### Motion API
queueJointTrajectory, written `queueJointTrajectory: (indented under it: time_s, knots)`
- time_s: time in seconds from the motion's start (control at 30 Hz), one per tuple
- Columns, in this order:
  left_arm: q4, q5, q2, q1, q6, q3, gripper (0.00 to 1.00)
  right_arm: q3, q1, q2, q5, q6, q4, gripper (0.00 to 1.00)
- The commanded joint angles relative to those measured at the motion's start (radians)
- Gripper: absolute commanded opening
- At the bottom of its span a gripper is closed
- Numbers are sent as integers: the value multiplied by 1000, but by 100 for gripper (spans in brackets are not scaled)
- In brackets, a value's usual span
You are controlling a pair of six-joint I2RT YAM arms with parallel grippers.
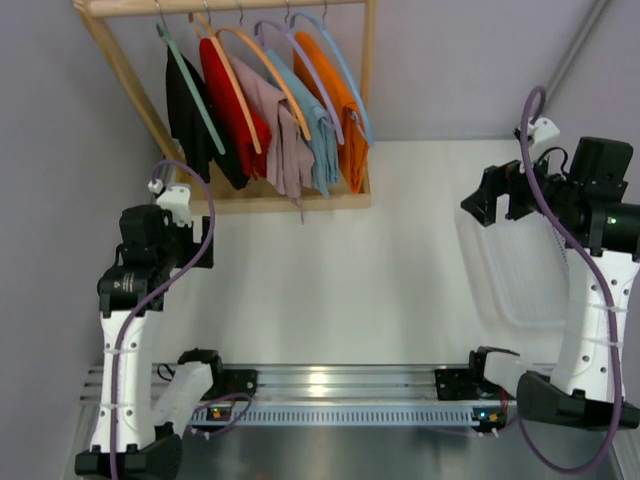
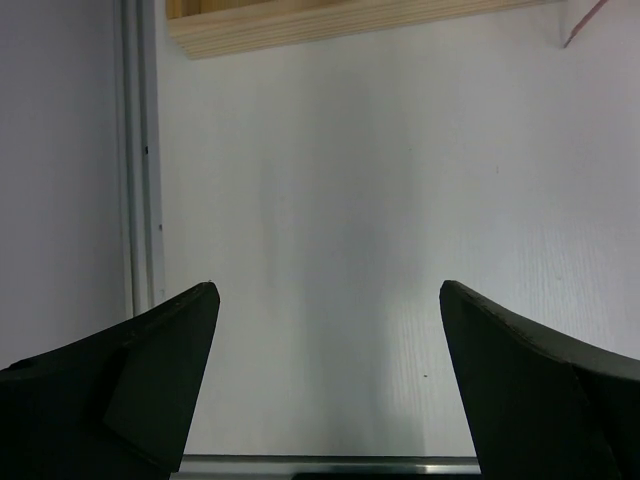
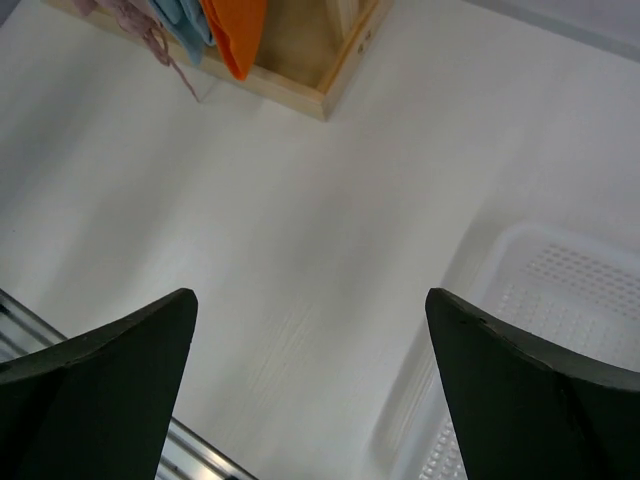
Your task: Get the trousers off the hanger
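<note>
The orange trousers [image 1: 337, 105] hang folded over the light-blue hanger [image 1: 352, 85], the rightmost one on the wooden rack at the back left. Their lower end [image 3: 236, 32] shows at the top of the right wrist view. My left gripper [image 1: 160, 232] [image 2: 328, 290] hovers over bare table in front of the rack's base, open and holding nothing. My right gripper [image 1: 487, 205] [image 3: 310, 295] is far to the right, also open and empty, well clear of the rack.
The wooden rack [image 1: 290, 200] also carries black, red, mauve and light-blue garments on other hangers. A clear plastic basket [image 1: 520, 270] [image 3: 560, 300] lies on the table under the right arm. A metal rail [image 1: 330, 385] runs along the near edge.
</note>
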Motion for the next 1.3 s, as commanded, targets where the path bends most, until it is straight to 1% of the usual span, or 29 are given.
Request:
queueJointTrajectory:
  time_s: [0.0, 0.07, 0.2, 0.37, 0.4, 0.5, 0.53, 0.6, 0.63, 0.7, 0.73, 0.77, 0.8, 0.9, 0.93, 1.0, 1.03, 1.1, 1.13, 1.23, 1.27]
  knots:
    - [-3, 66, -15, -3, -46, 48, 99, 122, 10, 24, -79, 49, -32, 99]
    - [-6, 66, -6, -3, -61, 68, 98, 162, 17, 61, -109, 80, -34, 99]
    - [-20, 77, 28, -1, -58, 137, 99, 299, 48, 151, -166, 143, -28, 99]
    - [-52, 192, 37, -3, -55, 227, 99, 434, 91, 274, -221, 227, 23, 99]
    - [-55, 230, 34, -3, -55, 232, 99, 458, 97, 286, -237, 244, 64, 99]
    - [-53, 235, 29, -3, -54, 237, 99, 413, 108, 302, -332, 362, 193, 99]
    - [-55, 233, 29, -3, -55, 237, 99, 407, 111, 303, -352, 437, 281, 99]
    - [-53, 245, 25, -3, -63, 237, 99, 411, 119, 328, -431, 524, 368, 99]
    - [-53, 253, 20, -3, -66, 235, 99, 413, 125, 337, -463, 628, 467, 100]
    - [-53, 272, 15, -3, -76, 237, 99, 417, 152, 362, -476, 728, 588, 98]
    - [-55, 287, 12, -3, -80, 240, 99, 420, 160, 369, -468, 809, 635, 97]
    - [-55, 290, 8, -3, -86, 243, 99, 445, 212, 391, -458, 834, 693, 97]
    - [-53, 292, 9, -3, -87, 249, 99, 466, 229, 404, -445, 848, 701, 96]
    - [-55, 295, 9, -3, -93, 287, 99, 538, 292, 480, -413, 871, 704, 88]
    - [-55, 299, 9, -1, -98, 312, 99, 546, 306, 513, -399, 894, 715, 81]
    - [-57, 328, 12, -3, -103, 330, 99, 576, 341, 542, -375, 905, 721, 74]
    - [-55, 338, 9, -3, -107, 338, 99, 592, 352, 558, -313, 878, 709, 66]
    - [-55, 359, 9, -3, -113, 353, 99, 635, 384, 590, -213, 836, 660, 56]
    - [-55, 361, 9, -3, -116, 356, 99, 641, 392, 610, -154, 815, 660, 56]
    - [-55, 351, 6, -3, -121, 356, 99, 692, 435, 654, -71, 781, 646, 55]
    - [-55, 345, 0, -3, -121, 350, 99, 716, 459, 664, -47, 748, 620, 55]
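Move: Up on the rack, the light-blue hanger with the orange trousers is the right hand's aim: its near arm is some 15 cm ahead, 25 cm left and 12 cm above that hand. The orange trousers' middle hangs roughly 15 cm ahead, 28 cm left and 5 cm up; the lavender hanger is about 5 cm left of the light-blue one. From the left hand, the light-blue hanger lies about 18 cm ahead, 30 cm right and 22 cm up. Swinging about 19 cm left, the right hand climbs some 14 cm and reaches forward towards the outer light-blue hanger, rolling its left side up until its fingers point level, left and forward, and half closing them on nothing. The left hand, wide open, rises about 12 cm and drifts right, turning slightly clockwise and tipping up. ##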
